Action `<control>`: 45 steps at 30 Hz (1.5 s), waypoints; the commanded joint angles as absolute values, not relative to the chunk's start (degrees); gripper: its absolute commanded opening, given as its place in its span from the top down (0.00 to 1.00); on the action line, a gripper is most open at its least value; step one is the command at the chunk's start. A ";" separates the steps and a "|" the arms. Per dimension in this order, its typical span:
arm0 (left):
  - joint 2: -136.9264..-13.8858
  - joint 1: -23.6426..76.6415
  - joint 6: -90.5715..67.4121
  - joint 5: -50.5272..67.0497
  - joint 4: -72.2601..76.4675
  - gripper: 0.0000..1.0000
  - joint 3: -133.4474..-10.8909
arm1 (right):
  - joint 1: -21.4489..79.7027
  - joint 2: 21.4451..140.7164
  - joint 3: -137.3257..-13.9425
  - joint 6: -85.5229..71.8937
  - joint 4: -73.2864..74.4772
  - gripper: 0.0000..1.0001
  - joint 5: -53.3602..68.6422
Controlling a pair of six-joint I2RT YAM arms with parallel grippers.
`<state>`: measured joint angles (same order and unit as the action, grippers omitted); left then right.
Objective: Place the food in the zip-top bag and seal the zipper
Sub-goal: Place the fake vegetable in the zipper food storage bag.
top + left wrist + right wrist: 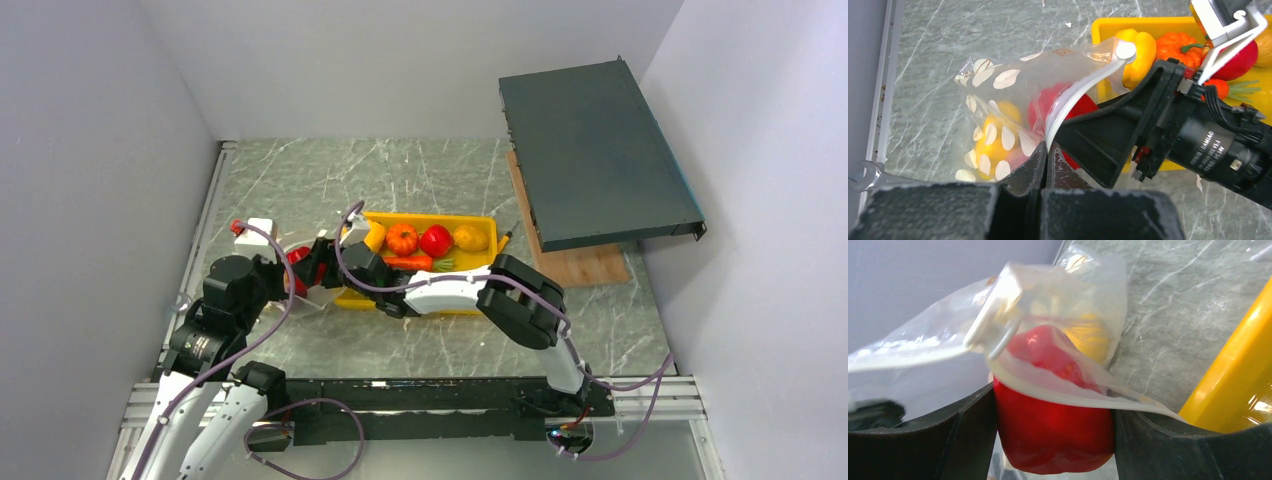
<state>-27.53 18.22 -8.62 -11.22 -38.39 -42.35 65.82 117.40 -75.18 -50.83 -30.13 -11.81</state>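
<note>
The clear dotted zip-top bag (pixel 993 90) lies left of the yellow tray (pixel 1108 25). My left gripper (pixel 1048 150) is shut on its whitish zipper (pixel 1078 90) and holds the mouth up. My right gripper (pixel 1053 440) is shut on the red pepper (pixel 1053 430), which is partly inside the bag mouth (pixel 1068 305). A yellow piece (pixel 990 140) lies in the bag. In the tray are the yellow pepper (pixel 375 237), pumpkin (pixel 402 238), tomato (pixel 435 241), a yellow piece (pixel 470 238) and the carrot (pixel 408 263). Onion and cabbage are out of view.
A dark flat box (pixel 595 150) rests tilted on a wooden board (pixel 580 265) at the back right. The small white block with a red plug is my left wrist camera. Grey walls close in the left, back and right sides.
</note>
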 commanded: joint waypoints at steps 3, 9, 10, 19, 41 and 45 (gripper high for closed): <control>-27.07 18.37 -7.99 -10.22 -35.45 1.00 -42.05 | 64.54 119.79 -80.67 -56.09 -32.02 0.63 -13.72; -27.04 18.35 -8.29 -11.26 -35.67 1.00 -42.21 | 64.04 121.90 -83.74 -57.07 -30.12 0.42 -12.75; -26.97 18.37 -8.29 -11.51 -35.70 1.00 -42.19 | 63.98 122.09 -84.48 -56.95 -29.22 0.36 -12.38; -25.59 18.37 -8.98 -14.26 -35.77 1.00 -42.14 | 63.08 122.01 -87.39 -54.53 -21.60 0.05 -5.25; -28.52 18.35 -14.54 -21.46 -42.49 1.00 -47.04 | 62.89 111.69 -96.71 -33.50 9.73 0.05 -3.63; -33.54 18.37 -20.96 -21.82 -51.96 1.00 -56.70 | 62.75 106.24 -94.28 -31.46 11.75 0.05 -6.02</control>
<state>-30.09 18.26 -14.70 -20.80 -45.41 -47.42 63.02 112.71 -94.41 -36.27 4.93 -3.75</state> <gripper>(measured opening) 0.012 0.952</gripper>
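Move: The right hand holds the red pepper at the open mouth of the zip-top bag, whose middle lies about 5 cm left, 1 cm ahead and 4 cm below that hand. The yellow pepper already in the bag is some 7 cm left, 2 cm ahead and 6 cm below; the tray's bell pepper is 12 cm right, 6 cm ahead and 12 cm below. The left hand pinches the rim, the bag's middle roughly 5 cm ahead, 1 cm left and 8 cm below. Right hand edges forward-left, opens off the red pepper, rises 7 cm; left hand draws bag rim 3 cm left. ##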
